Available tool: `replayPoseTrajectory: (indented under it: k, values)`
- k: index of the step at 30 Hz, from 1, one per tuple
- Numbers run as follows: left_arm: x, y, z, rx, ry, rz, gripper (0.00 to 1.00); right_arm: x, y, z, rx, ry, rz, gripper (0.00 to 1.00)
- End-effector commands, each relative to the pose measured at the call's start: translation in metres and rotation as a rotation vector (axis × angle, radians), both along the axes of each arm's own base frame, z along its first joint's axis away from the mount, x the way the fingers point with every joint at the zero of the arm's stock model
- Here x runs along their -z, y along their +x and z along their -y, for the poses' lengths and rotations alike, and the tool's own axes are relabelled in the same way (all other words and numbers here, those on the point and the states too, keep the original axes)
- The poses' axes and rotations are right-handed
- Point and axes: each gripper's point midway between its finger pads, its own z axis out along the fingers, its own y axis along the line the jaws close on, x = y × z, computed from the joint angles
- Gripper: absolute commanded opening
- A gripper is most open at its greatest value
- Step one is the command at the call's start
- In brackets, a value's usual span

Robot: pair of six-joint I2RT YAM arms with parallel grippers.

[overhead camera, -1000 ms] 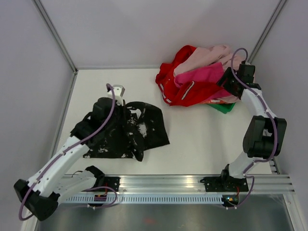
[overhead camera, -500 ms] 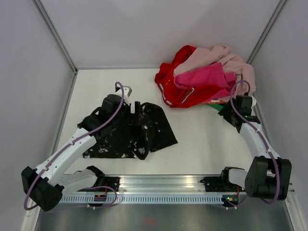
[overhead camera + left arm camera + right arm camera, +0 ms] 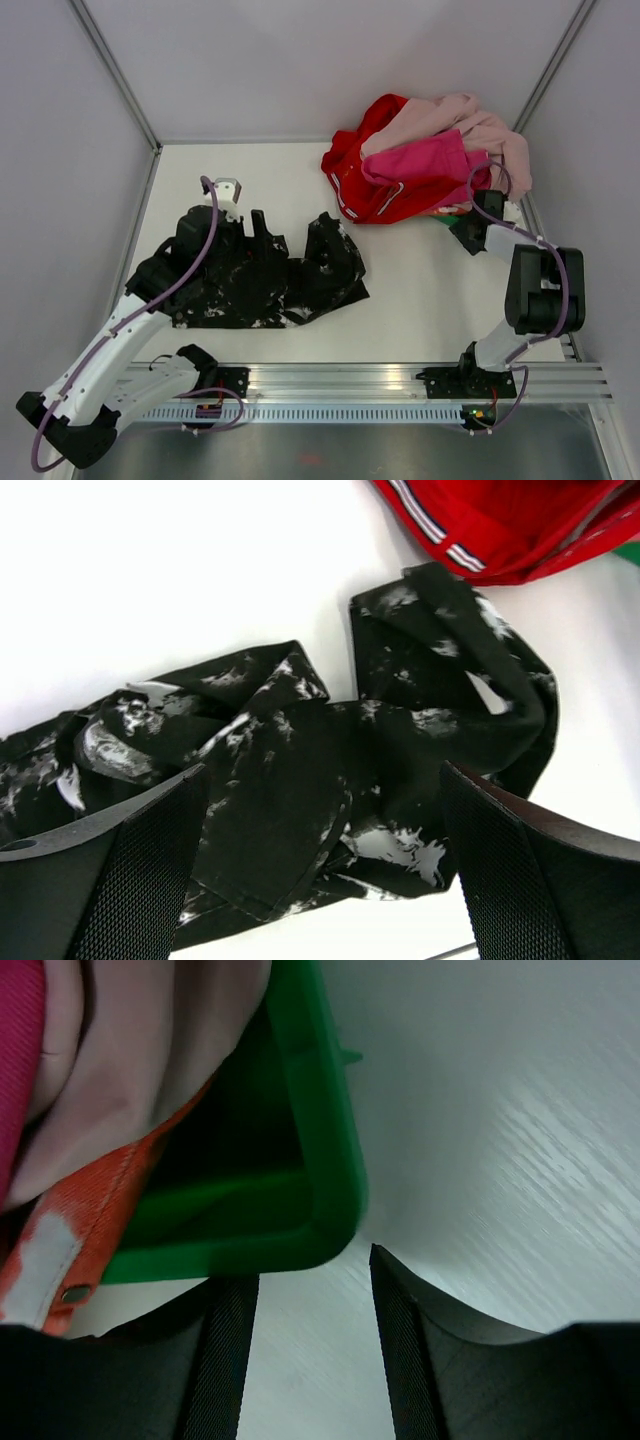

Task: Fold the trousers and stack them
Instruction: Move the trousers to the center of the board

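Observation:
The trousers (image 3: 275, 280), black with white blotches, lie crumpled on the left half of the white table (image 3: 420, 290). In the left wrist view the trousers (image 3: 300, 770) fill the space under and ahead of the fingers. My left gripper (image 3: 258, 245) hovers over their left part, jaws wide open, nothing held (image 3: 322, 785). My right gripper (image 3: 468, 228) sits low at the right, beside the corner of a green container (image 3: 300, 1220). Its jaws (image 3: 310, 1360) stand partly open with only bare table between them.
A heap of clothes, a red garment with white trim (image 3: 385, 190) and pink pieces (image 3: 425, 155), is piled at the back right over the green container (image 3: 452, 214). The red garment's edge (image 3: 500, 530) lies just beyond the trousers. Walls close in on the left, back and right.
My left gripper opened, let go of the trousers and drew back to the left; the cloth spread rightward. My right arm came off the clothes heap down to the table, its jaws narrowing.

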Motion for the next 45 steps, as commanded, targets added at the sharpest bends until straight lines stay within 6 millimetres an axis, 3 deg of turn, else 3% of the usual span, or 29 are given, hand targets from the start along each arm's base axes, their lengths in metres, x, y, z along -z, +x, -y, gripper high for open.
replayPoseTrajectory:
  k: [1, 6, 7, 9, 10, 12, 13, 15, 16, 18, 20, 22, 24, 25, 26, 27, 28, 29, 31, 32, 33, 34, 37, 38, 39, 40, 41, 43, 45]
  values:
    - [0.011, -0.001, -0.013, -0.064, 0.046, -0.025, 1.00, -0.012, 0.041, 0.019, 0.076, -0.045, 0.080, 0.55]
    - [0.020, 0.004, -0.014, -0.073, 0.085, -0.046, 1.00, -0.024, 0.069, 0.055, 0.164, -0.128, 0.097, 0.54]
    - [0.026, 0.007, -0.013, -0.070, 0.103, -0.062, 1.00, -0.036, 0.077, 0.068, 0.194, -0.158, 0.121, 0.55]
    - [0.031, 0.011, -0.011, -0.070, 0.118, -0.071, 1.00, -0.032, 0.085, 0.083, 0.212, -0.186, 0.109, 0.55]
    - [0.035, 0.013, -0.010, -0.069, 0.131, -0.080, 1.00, -0.043, 0.097, 0.097, 0.233, -0.194, 0.137, 0.55]
    - [0.049, 0.020, -0.006, -0.064, 0.165, -0.119, 1.00, -0.031, 0.107, 0.107, 0.229, -0.190, 0.107, 0.55]
    - [0.052, 0.023, -0.004, -0.061, 0.175, -0.127, 1.00, -0.042, 0.120, 0.117, 0.238, -0.195, 0.130, 0.55]
    - [0.067, 0.031, 0.002, -0.055, 0.200, -0.164, 1.00, -0.032, 0.130, 0.126, 0.228, -0.206, 0.107, 0.55]
    - [0.069, 0.037, 0.007, -0.048, 0.196, -0.160, 1.00, -0.044, 0.142, 0.135, 0.234, -0.214, 0.139, 0.55]
    - [0.080, 0.047, 0.020, -0.027, 0.190, -0.185, 1.00, -0.037, 0.153, 0.141, 0.207, -0.204, 0.139, 0.55]
    - [0.076, 0.062, 0.038, -0.004, 0.143, -0.164, 1.00, -0.050, 0.168, 0.148, 0.175, -0.200, 0.169, 0.55]
    - [0.087, 0.076, 0.052, -0.012, 0.113, -0.184, 1.00, -0.061, 0.174, 0.140, 0.105, -0.186, 0.188, 0.55]
    - [0.079, 0.094, 0.073, 0.006, 0.042, -0.165, 1.00, -0.079, 0.175, 0.125, 0.025, -0.158, 0.236, 0.57]
    - [0.093, 0.102, 0.083, 0.018, 0.044, -0.198, 1.00, -0.087, 0.176, 0.110, -0.055, -0.124, 0.259, 0.58]
    - [0.082, 0.115, 0.097, 0.036, 0.005, -0.165, 1.00, -0.110, 0.171, 0.101, -0.087, -0.113, 0.299, 0.61]
    - [0.084, 0.120, 0.109, 0.067, -0.021, -0.171, 1.00, -0.107, 0.160, 0.092, -0.109, -0.086, 0.288, 0.64]
    - [0.101, 0.128, 0.116, 0.069, -0.013, -0.202, 1.00, -0.114, 0.155, 0.076, -0.167, -0.043, 0.315, 0.66]
    - [0.089, 0.141, 0.127, 0.073, -0.040, -0.175, 1.00, -0.141, 0.146, 0.065, -0.196, -0.042, 0.367, 0.71]
    - [0.109, 0.157, 0.140, 0.078, -0.031, -0.205, 1.00, -0.138, 0.122, 0.045, -0.240, -0.008, 0.343, 0.75]
    - [0.098, 0.168, 0.151, 0.097, -0.057, -0.183, 1.00, -0.163, 0.109, 0.034, -0.270, -0.018, 0.382, 0.80]
    - [0.099, 0.176, 0.158, 0.107, -0.065, -0.178, 1.00, -0.153, 0.093, 0.019, -0.295, -0.002, 0.346, 0.82]
    - [0.102, 0.189, 0.170, 0.114, -0.085, -0.175, 1.00, -0.175, 0.082, 0.008, -0.321, -0.016, 0.393, 0.87]
    - [0.098, 0.211, 0.191, 0.120, -0.139, -0.161, 1.00, -0.177, 0.058, -0.025, -0.394, -0.005, 0.407, 0.94]
    - [0.119, 0.216, 0.199, 0.128, -0.139, -0.201, 1.00, -0.172, 0.053, -0.032, -0.407, 0.005, 0.399, 0.95]
    - [0.123, 0.219, 0.207, 0.132, -0.172, -0.216, 1.00, -0.160, 0.048, -0.045, -0.421, 0.035, 0.384, 0.95]
    - [0.120, 0.225, 0.216, 0.145, -0.203, -0.211, 0.99, -0.155, 0.046, -0.052, -0.431, 0.051, 0.381, 0.95]
    - [0.137, 0.225, 0.226, 0.159, -0.230, -0.255, 0.99, -0.145, 0.043, -0.060, -0.440, 0.065, 0.368, 0.96]
    - [0.150, 0.229, 0.243, 0.188, -0.293, -0.284, 0.98, -0.132, 0.047, -0.066, -0.428, 0.077, 0.356, 0.98]
    - [0.151, 0.234, 0.255, 0.206, -0.337, -0.290, 0.98, -0.115, 0.055, -0.069, -0.420, 0.049, 0.318, 0.98]
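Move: For the left hand the red trousers lie about 30 cm ahead, 33 cm to the right and some 23 cm below; the black trousers spread beneath it, level with it fore and aft, centred 3 cm right and 24 cm down. From the low right hand the red trousers are about 17 cm ahead, 20 cm left and 3 cm up. The green basket's near corner is 4 cm ahead, 1 cm left and 2 cm up, and the magenta garment 18 cm ahead, 8 cm left and 6 cm up. The right hand starts low at the green basket's corner and drives forward and right about 13 cm each, seeming to push the basket outward, then reverses, swinging left and back while rising steeply and opening wide, to finish above the red trousers' striped end. Meanwhile the left hand, kept wide open, sinks over the black trousers, then sweeps forward and right, a little over 20 cm each way, to just short of the red trousers' striped hem, its wrist tipped down some 15 degrees. ##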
